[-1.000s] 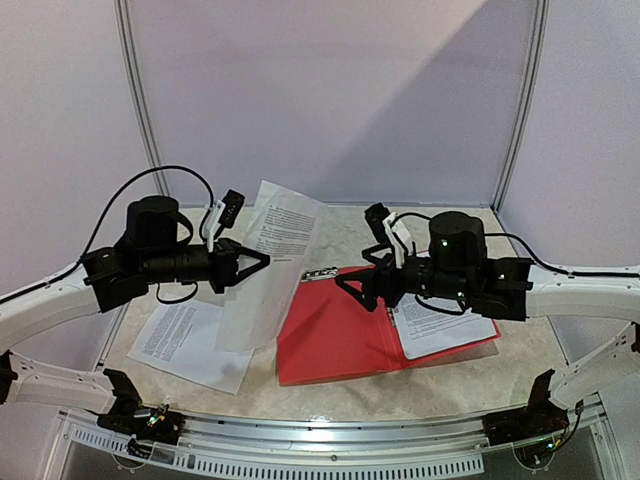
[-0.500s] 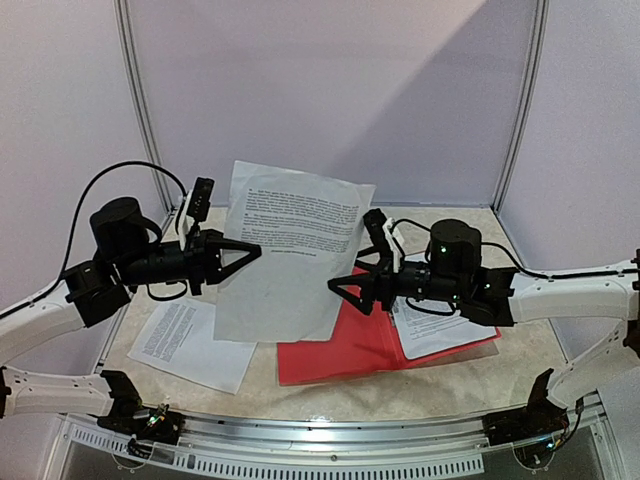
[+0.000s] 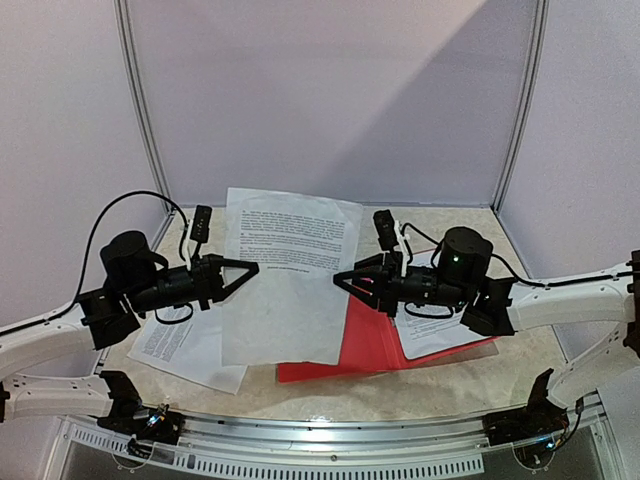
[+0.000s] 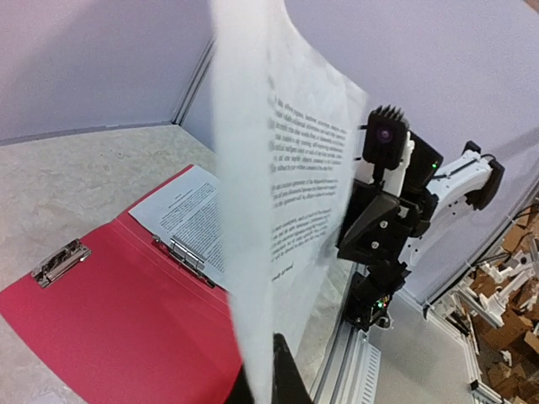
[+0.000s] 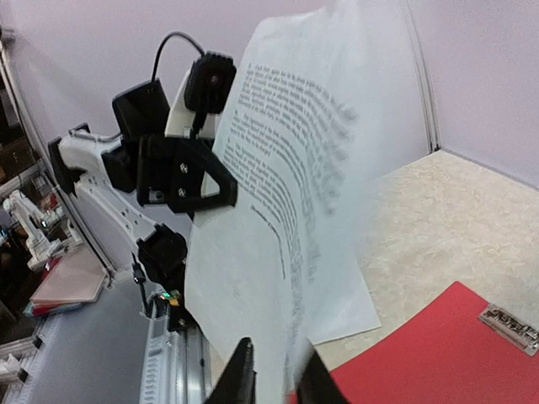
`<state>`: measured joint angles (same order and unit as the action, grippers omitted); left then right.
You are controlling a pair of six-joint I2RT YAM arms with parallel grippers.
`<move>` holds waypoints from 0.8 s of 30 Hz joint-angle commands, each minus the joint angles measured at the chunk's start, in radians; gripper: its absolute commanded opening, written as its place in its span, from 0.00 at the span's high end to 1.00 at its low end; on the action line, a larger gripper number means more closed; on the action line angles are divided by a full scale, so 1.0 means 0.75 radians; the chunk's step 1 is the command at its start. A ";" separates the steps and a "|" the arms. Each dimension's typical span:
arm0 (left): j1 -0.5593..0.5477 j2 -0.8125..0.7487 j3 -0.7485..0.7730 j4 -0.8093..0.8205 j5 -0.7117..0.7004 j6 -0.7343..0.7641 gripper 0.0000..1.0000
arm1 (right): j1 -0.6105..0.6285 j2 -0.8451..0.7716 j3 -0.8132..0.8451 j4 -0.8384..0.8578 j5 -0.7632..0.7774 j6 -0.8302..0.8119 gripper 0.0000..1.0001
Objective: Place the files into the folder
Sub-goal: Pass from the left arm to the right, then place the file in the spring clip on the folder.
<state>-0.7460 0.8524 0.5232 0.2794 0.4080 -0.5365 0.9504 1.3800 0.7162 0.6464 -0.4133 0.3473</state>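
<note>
One of the files (image 3: 288, 285) hangs upright in the air between the two arms, its printed side toward the top camera. My left gripper (image 3: 254, 267) is shut on its left edge, and the left wrist view shows the file (image 4: 278, 168) running up from my left gripper (image 4: 263, 374). My right gripper (image 3: 339, 278) straddles the right edge. There the file (image 5: 286, 194) passes between my right gripper's (image 5: 278, 364) narrowed jaws, and contact is unclear. The red folder (image 3: 385, 350) lies open below, with a second sheet (image 3: 440, 332) on its right half.
Another printed sheet (image 3: 180, 345) lies flat on the marble table (image 3: 400, 395) at the left. The folder has metal clips (image 4: 59, 262) inside. Pale lavender partition walls (image 3: 330, 90) close the back and sides. An aluminium rail (image 3: 330, 440) runs along the near edge.
The held file has swung from edge-on to spread between the arms, slightly lower. My right gripper has reached its right edge and its jaws have narrowed from wide open.
</note>
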 commanded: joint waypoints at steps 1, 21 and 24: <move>-0.009 0.021 -0.067 0.179 -0.073 -0.151 1.00 | 0.005 -0.034 0.000 -0.018 0.070 0.025 0.91; -0.008 0.180 0.134 -0.433 -0.407 0.154 0.29 | -0.259 -0.024 0.918 -1.508 0.218 -0.095 1.00; -0.008 0.258 0.156 -0.440 -0.444 0.175 0.29 | -0.359 0.046 1.176 -1.861 0.143 -0.032 1.00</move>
<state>-0.7460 0.9813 0.6174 0.0856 0.1581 -0.4908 0.7547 1.3655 1.4189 -0.2718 -0.2508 0.2836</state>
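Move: Between the two grippers hangs the held sheet, facing the bases: its middle is about 6 cm right of the left hand and 8 cm left of the right, level with both. From the right hand, the open red folder's middle lies some 8 cm ahead, 12 cm to the right and 27 cm below; the metal clip on its left cover is about 22 cm ahead, 4 cm left. The loose files lie roughly 20 cm left of the left hand, 3 cm ahead, 27 cm down. Closing the last bit on the sheet's right-hand side, the right fingers pinch it while the left hand keeps its grip; only then do the left fingers open wide and let go, that hand easing about 5 cm forward and 4 cm down. With the sheet its own, the right hand speeds up some 13 cm and forward 10 cm, swinging right, away from the left gripper, and yawing about 20 degrees clockwise. ##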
